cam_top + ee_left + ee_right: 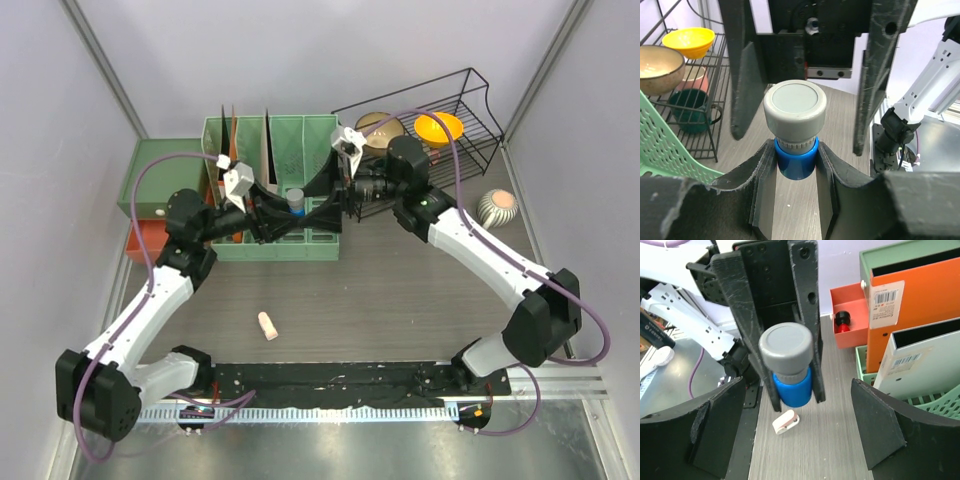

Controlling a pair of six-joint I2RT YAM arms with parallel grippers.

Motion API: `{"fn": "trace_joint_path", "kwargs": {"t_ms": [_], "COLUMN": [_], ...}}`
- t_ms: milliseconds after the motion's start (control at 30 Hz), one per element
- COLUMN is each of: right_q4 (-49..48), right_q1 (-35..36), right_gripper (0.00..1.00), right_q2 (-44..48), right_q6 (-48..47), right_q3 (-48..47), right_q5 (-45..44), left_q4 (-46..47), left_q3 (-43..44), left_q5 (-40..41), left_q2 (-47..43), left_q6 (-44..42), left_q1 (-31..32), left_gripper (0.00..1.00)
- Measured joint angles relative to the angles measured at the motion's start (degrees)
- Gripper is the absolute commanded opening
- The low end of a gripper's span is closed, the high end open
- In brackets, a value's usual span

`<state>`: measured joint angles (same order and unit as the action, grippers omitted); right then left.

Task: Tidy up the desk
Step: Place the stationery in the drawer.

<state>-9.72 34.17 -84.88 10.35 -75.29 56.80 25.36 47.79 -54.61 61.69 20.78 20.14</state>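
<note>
A small blue bottle (pixel 296 204) with a grey cap (pixel 795 107) hangs above the desk (pixel 400 290), in front of the green file rack. My left gripper (pixel 796 152) is shut on its blue body (pixel 792 386), one finger on each side. Facing it from the other side, my right gripper (pixel 797 390) is open. Its fingers (pixel 879 426) stand wide of the bottle and touch nothing. In the left wrist view those right fingers (pixel 871 75) hang to either side of the cap.
A small white-and-pink piece (pixel 267 325) lies on the desk under the bottle. Behind stand the green file rack (pixel 285 150) with an orange folder (pixel 912 305), a coral drawer box (pixel 148 240), and a black wire rack (pixel 470 100) with bowls. A striped round pot (pixel 497 207) sits right.
</note>
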Motion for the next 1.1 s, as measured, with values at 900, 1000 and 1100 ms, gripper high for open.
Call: {"fn": "trace_joint_path", "kwargs": {"t_ms": [900,1000,1100], "right_q4": [14.0,15.1,15.6], "right_q1": [-3.3,-3.7,-4.0], "right_gripper": [0.92,0.92,0.92], "right_q2": [7.1,7.4,7.7], "right_q6": [-12.3,-13.4,-14.1], "right_q3": [3.9,4.3,4.9], "right_q5": [0.4,0.3,0.3], "left_q4": [-65.4,-70.4,-74.3], "left_q3": [18.1,18.5,18.5], "left_q5": [10.8,11.5,12.0], "left_q2": [-9.6,-11.0,-12.4], "left_q6": [-41.1,-44.6,-48.3], "left_q1": [-13.0,-18.4,-24.0], "left_gripper": [0.0,0.0,0.0]}}
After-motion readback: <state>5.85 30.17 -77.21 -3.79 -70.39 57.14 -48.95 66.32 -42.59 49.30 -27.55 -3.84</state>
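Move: The blue bottle is already in the left fingers, with the right hand's open jaws around it. The open red drawer lies about 32 cm left of the left hand, 13 cm ahead and some 25 cm lower. The green organizer's middle is roughly 27 cm ahead, 7 cm left; the small pink-white piece lies 8 cm left, 3 cm back, on the desk. From the right hand the drawer is about 35 cm left and 13 cm ahead. Keeping its pinch on the blue bottle, the left hand carries it out of the right hand's open jaws and about 15 cm left towards the red drawer. It first rises a little, then sinks to end some 4 cm lower, its fingers swinging counter-clockwise and tipping down. The right hand, fingers staying open, backs off about 4 cm to the right, dipping by 3 cm after a small rise. ##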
